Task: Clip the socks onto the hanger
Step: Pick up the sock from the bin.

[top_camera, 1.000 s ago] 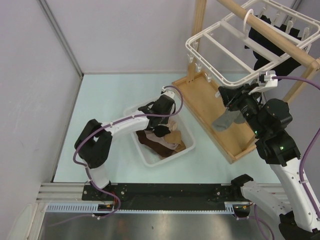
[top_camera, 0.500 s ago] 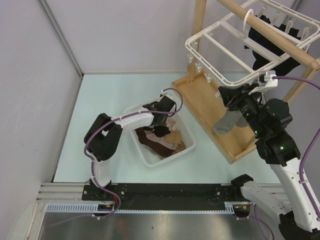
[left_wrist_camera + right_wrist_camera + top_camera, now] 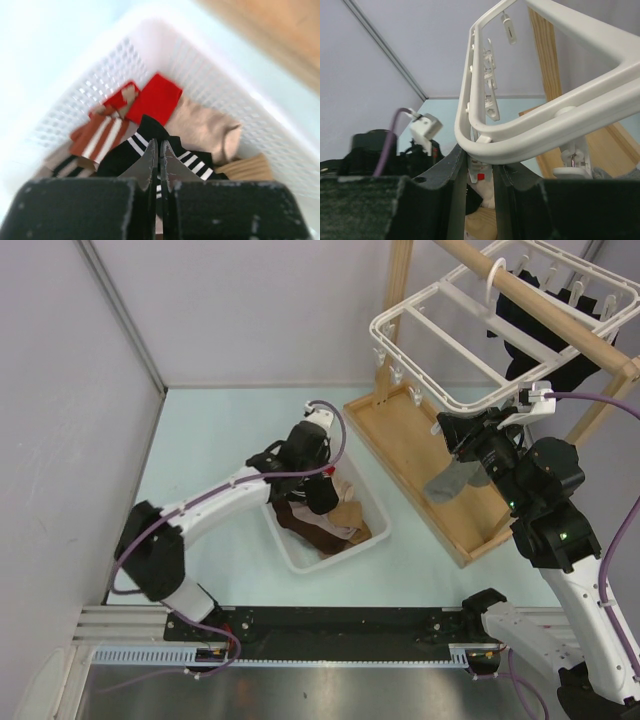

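Observation:
My left gripper (image 3: 322, 480) hangs over the white basket (image 3: 300, 558), shut on a black sock with white stripes (image 3: 125, 152) that dangles from the left gripper (image 3: 159, 144). Brown, beige and red-striped socks (image 3: 335, 525) lie in the basket. The white hanger (image 3: 385, 325) hangs from the wooden pole (image 3: 540, 305), with black socks (image 3: 520, 325) clipped at its far side. My right gripper (image 3: 462, 445) sits under the hanger (image 3: 560, 125), and the right gripper (image 3: 481, 160) is shut on a small white clip (image 3: 481, 172). A grey sock (image 3: 455, 480) hangs just below it; what holds it is hidden.
The wooden rack's base board (image 3: 400, 430) lies under the hanger, right of the basket. Its upright post (image 3: 398, 280) stands at the back. A grey wall edge (image 3: 120, 315) borders the pale table on the left.
The left gripper closed on the black striped sock and rose from the basket, its elbow swinging out to the left. The right arm and the grey sock stayed put.

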`<state>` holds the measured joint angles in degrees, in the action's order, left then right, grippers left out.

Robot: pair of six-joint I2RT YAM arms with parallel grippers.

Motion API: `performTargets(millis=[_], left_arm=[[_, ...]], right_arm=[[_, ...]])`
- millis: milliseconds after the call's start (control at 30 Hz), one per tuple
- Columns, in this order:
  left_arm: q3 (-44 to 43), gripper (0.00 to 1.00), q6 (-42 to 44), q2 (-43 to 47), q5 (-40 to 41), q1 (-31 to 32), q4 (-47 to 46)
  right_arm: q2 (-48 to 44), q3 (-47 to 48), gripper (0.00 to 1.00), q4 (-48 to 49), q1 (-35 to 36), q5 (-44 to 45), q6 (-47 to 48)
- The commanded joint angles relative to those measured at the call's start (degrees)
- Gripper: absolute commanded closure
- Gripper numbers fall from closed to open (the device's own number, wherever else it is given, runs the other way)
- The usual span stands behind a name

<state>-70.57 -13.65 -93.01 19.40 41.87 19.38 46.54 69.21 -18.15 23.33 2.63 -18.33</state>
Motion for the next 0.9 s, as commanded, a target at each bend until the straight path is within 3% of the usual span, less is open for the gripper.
performTargets(millis=[0, 167, 233, 367, 867], left_arm=[[4.37, 1.0, 7.66, 10.29, -3.75, 0.5, -12.23], [7.98, 1.0, 11.36, 17.67, -9.19, 0.76, -17.52], [10.87, 1.0, 13.56, 20.05, -12.44, 1.02, -24.01], [13.96, 1.0, 17.08, 23.49, -25.07, 2.25, -34.3], [4.22, 1.0, 8.56, 13.31, -36.62, 9.02, -52.68]], right_arm=[[0.39, 0.49, 0.88, 0.05, -0.48, 1.06, 0.93], [0.39, 0.49, 0.88, 0.31, -0.57, 0.71, 0.92], [0.39, 0.49, 0.88, 0.4, -0.57, 0.45, 0.75], [0.57, 0.49, 0.88, 0.92, -0.57, -0.52, 0.49], [0.57, 0.49, 0.87, 2.86, -0.57, -6.41, 1.54]])
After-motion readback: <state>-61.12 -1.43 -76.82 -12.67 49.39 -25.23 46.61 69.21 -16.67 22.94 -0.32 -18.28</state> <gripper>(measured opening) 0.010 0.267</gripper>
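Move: The left hand already holds the black striped sock, just above the white bin, whose middle lies some 6 cm back and 8 cm below. The sock is bound for the hanger's near-corner clip, about 21 cm to the right, 8 cm back and 28 cm up; for the right hand that clip is right at its fingertips. The hanging grey sock is roughly 25 cm right, 5 cm back and 15 cm up from the left hand; the wooden tray's middle is about 22 cm right, level fore and aft, and 12 cm below. Upward first and fastest, some 21 cm in all, the left hand carries the pinched sock out of the bin, then swings right by about 12 cm and back by 9 towards the hanger corner at the right hand. The wrist tips up from its downward slant and turns clockwise by some 40 degrees, until the fingers point mostly right; they stay shut on the sock. ##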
